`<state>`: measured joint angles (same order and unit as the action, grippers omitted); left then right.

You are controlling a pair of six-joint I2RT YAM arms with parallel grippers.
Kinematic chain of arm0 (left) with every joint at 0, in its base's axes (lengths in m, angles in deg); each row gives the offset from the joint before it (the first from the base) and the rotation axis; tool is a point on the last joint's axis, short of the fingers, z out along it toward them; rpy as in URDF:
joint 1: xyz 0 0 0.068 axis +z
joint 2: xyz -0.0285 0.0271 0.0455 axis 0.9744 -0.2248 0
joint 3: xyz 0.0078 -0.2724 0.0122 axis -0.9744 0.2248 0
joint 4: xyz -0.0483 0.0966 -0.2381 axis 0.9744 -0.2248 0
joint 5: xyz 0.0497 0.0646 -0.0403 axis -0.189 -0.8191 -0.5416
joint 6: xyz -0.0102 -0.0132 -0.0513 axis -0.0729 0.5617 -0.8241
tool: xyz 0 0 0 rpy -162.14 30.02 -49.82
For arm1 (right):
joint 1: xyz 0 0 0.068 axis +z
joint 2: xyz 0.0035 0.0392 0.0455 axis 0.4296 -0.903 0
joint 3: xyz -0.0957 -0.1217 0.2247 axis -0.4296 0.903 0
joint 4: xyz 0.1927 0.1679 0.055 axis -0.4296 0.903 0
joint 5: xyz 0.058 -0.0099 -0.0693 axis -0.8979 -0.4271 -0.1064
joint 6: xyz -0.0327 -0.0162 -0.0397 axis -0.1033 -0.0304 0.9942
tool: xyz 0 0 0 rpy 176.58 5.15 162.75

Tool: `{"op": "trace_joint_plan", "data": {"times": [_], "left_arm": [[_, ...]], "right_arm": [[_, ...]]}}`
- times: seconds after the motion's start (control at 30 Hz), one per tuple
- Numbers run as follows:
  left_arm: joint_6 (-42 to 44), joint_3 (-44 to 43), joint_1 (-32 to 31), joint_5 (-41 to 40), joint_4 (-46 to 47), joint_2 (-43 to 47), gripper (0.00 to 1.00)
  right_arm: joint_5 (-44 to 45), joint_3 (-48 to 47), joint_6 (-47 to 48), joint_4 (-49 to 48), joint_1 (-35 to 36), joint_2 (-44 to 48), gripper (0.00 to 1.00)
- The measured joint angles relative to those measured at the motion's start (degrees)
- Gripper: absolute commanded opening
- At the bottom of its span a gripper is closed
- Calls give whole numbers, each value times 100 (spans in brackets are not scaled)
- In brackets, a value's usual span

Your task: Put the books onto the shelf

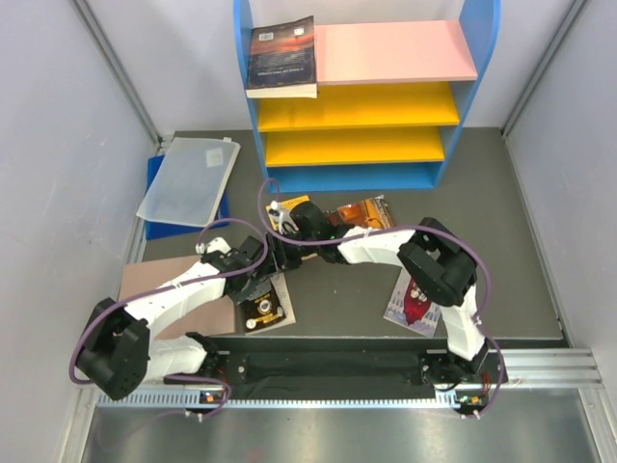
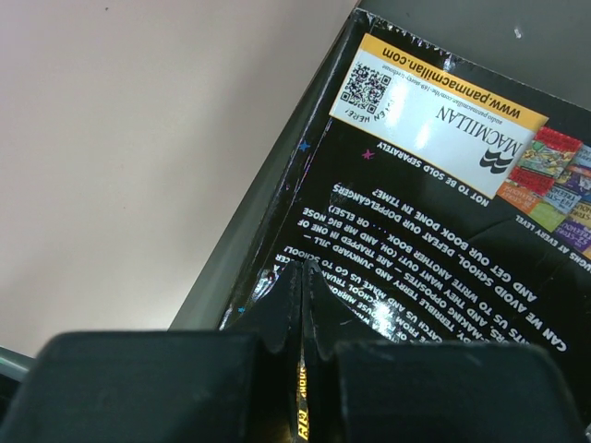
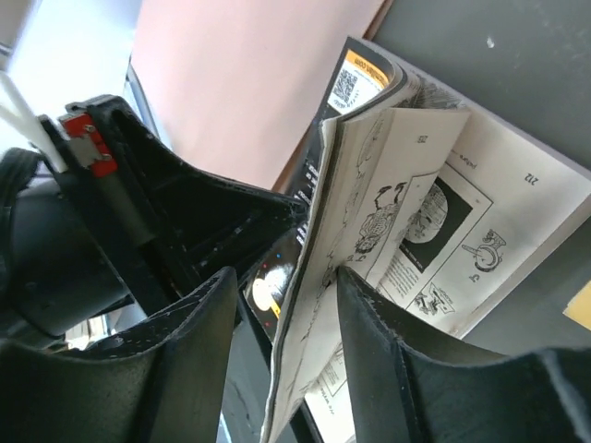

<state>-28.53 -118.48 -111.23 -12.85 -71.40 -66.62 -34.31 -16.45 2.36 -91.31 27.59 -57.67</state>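
Observation:
A black book with a gold emblem (image 1: pixel 263 309) lies half lifted and fanned open at the near middle of the table. My left gripper (image 2: pixel 303 268) is shut, empty, against the outside of its cover, whose black back (image 2: pixel 434 231) carries white print. My right gripper (image 3: pixel 284 277) stands open around the same book's cover and loose pages (image 3: pixel 406 221), the right finger (image 3: pixel 369 332) against the paper. From above, both grippers (image 1: pixel 262 273) (image 1: pixel 282 253) meet over this book. A dark sunset book (image 1: pixel 282 56) lies on the shelf's pink top board (image 1: pixel 395 50).
An orange-brown book (image 1: pixel 364 212) and a yellow book (image 1: pixel 292 204) lie before the shelf, partly under my right arm. A pale book with a red figure (image 1: pixel 415 301) lies near right. A brown cardboard sheet (image 1: pixel 145 280) and plastic folder (image 1: pixel 188 178) sit left.

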Motion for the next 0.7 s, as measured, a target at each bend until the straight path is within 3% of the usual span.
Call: {"op": "trace_joint_plan", "data": {"times": [0.27, 0.37, 0.4, 0.43, 0.5, 0.53, 0.6, 0.7], "left_arm": [[35, -87, 0, -4, -68, 0, 0], [66, -168, 0, -13, -96, 4, 0], [90, -195, 0, -17, -98, 11, 9], [129, -232, 0, -24, -103, 24, 23], [243, -308, 0, -37, -111, 79, 56], [321, -343, 0, -59, -122, 127, 80], [428, -422, 0, -162, -160, 275, 94], [577, -564, 0, -374, -323, 601, 98]], "right_arm": [[-85, -474, 28, 538, 33, -470, 50], [-81, -516, 61, 636, 48, -479, 30], [-81, -522, 72, 654, 48, -487, 9], [-85, -525, 81, 667, 48, -496, 0], [-103, -527, 61, 704, 48, -531, 0], [-101, -527, 44, 726, 48, -549, 0], [-83, -527, 48, 743, 48, -555, 0], [-37, -505, 66, 748, 46, -535, 0]]}}
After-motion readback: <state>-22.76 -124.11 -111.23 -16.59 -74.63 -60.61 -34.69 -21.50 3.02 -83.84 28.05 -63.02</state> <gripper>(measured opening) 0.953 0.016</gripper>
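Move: The black book lies under both hands. Its middle is about 5 cm back, 2 cm left and 6 cm below the right hand, whose half-open fingers straddle its lifted cover and pages. From the left hand's shut tips, on the cover near its left edge, the middle is some 2 cm back and 4 cm right. The yellow book is about 8 cm ahead and 6 cm right of the right hand, 7 cm lower; the pink board's middle is 19 cm left and 3 cm back of the left hand. Sinking about 3 cm, with its left-pointing fingers dipping slightly more, the right hand slides down over the raised cover and pages of the black book and shuts its fingers to pinch them. The left hand, until then resting shut on the cover, then lifts off about 5 cm and a little forward, tilting slightly and opening wide. ##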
